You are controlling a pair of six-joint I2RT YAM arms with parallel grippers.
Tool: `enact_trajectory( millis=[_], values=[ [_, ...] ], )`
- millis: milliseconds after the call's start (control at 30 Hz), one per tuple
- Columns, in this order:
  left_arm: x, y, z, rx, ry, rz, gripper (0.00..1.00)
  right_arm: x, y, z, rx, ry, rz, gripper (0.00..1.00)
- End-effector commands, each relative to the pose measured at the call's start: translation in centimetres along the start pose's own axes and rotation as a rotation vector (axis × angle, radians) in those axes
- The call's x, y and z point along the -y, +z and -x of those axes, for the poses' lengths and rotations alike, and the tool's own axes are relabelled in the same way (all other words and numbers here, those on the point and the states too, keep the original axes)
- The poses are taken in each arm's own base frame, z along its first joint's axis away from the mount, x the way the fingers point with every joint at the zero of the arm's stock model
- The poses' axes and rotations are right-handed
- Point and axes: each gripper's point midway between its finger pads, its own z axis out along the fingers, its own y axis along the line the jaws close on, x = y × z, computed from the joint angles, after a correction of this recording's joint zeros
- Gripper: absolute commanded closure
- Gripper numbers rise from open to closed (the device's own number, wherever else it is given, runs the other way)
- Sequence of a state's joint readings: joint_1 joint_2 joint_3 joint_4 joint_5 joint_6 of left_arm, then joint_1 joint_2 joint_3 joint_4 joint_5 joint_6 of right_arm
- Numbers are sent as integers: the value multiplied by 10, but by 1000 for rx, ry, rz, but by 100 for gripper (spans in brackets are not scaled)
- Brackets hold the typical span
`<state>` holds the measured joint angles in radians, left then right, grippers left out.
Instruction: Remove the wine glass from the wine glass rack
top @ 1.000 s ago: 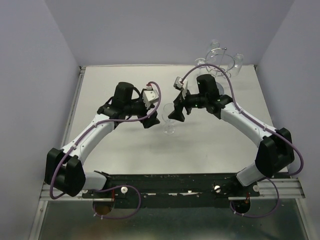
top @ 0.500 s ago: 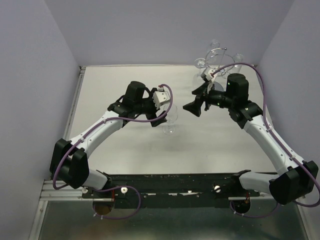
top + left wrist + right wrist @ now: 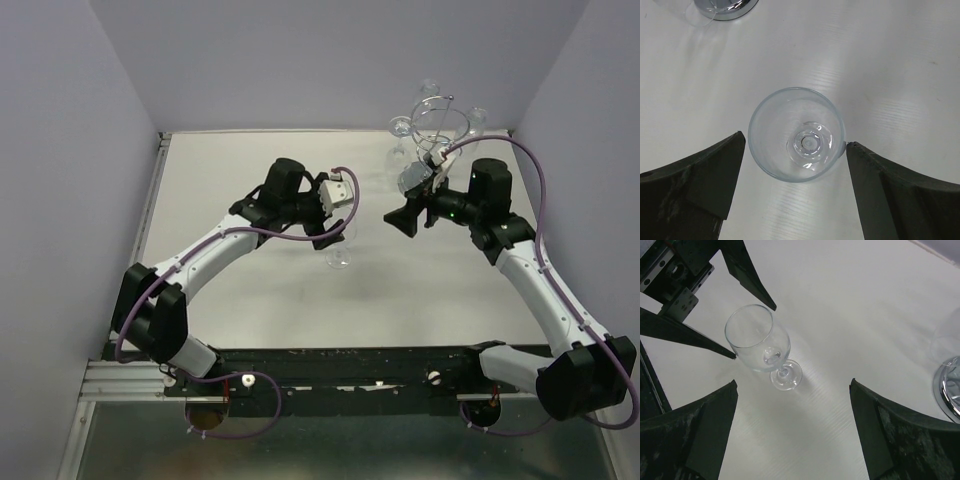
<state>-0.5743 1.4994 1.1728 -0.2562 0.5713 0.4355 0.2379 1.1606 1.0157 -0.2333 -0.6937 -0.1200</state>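
Observation:
A clear wine glass (image 3: 340, 250) stands upright on the white table, off the wine glass rack (image 3: 441, 118), which is at the back right. My left gripper (image 3: 334, 230) hovers open over the wine glass. In the left wrist view the bowl (image 3: 796, 134) lies between the two fingertips, with the right fingertip (image 3: 852, 150) at or very near its rim. My right gripper (image 3: 404, 216) is open and empty, to the right of the glass. Its view shows the wine glass (image 3: 758, 338) ahead on the left, flanked by the left gripper's fingers (image 3: 747, 275).
Other clear glasses (image 3: 401, 127) hang on the chrome rack's top ring. The rack's shiny disc base (image 3: 951, 390) shows at the right edge of the right wrist view and at the top of the left wrist view (image 3: 726, 7). Purple walls close in the table.
The left gripper has moved right, from beside the glass to over it. The right arm has drawn back to the right, away from the glass. The glass has stayed put.

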Motion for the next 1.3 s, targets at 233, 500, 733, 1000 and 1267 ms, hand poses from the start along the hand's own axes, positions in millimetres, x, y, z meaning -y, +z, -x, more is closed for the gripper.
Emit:
enact_trajectory(
  millis=[233,500,733,1000,1267],
  values=[
    [2,12,28,77,9,-66,6,2,-7,-10,-5,31,-20,0],
    [3,16,37,98,-27,-94,31,6,-8,-17,-16,50,-28,0],
    [-13,18,43,93,-26,-67,44,9,-8,-23,-24,58,-37,0],
    [-79,13,49,113,-57,67,43,15,-15,-27,-25,58,-71,0],
    [-194,-3,42,114,-74,254,41,22,-24,-27,-11,65,-112,0]
  ],
)
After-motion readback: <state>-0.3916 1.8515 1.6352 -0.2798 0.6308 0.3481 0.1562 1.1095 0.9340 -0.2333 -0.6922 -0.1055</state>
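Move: The upright wine glass stands almost between the left gripper's open fingers, its middle about 3 cm to the right and 7 cm below, level fore and aft. From the left hand, the rack's round base lies some 18 cm ahead, 23 cm right and 16 cm down; the nearest hanging glass is roughly 16 cm ahead, 16 cm right and 5 cm down. The standing glass lies about 14 cm left of the idle right hand, level fore and aft, 13 cm below. Ease the left gripper about 2 cm to the right around the bowl near its rim and close until both fingers grip it. Then, gathering speed, carry the glass forward some 13 cm, rising about 3 cm, drifting back left and turning roughly 10 degrees counter-clockwise. Let the open right hand sink 2 cm and withdraw 3 cm to the right. ##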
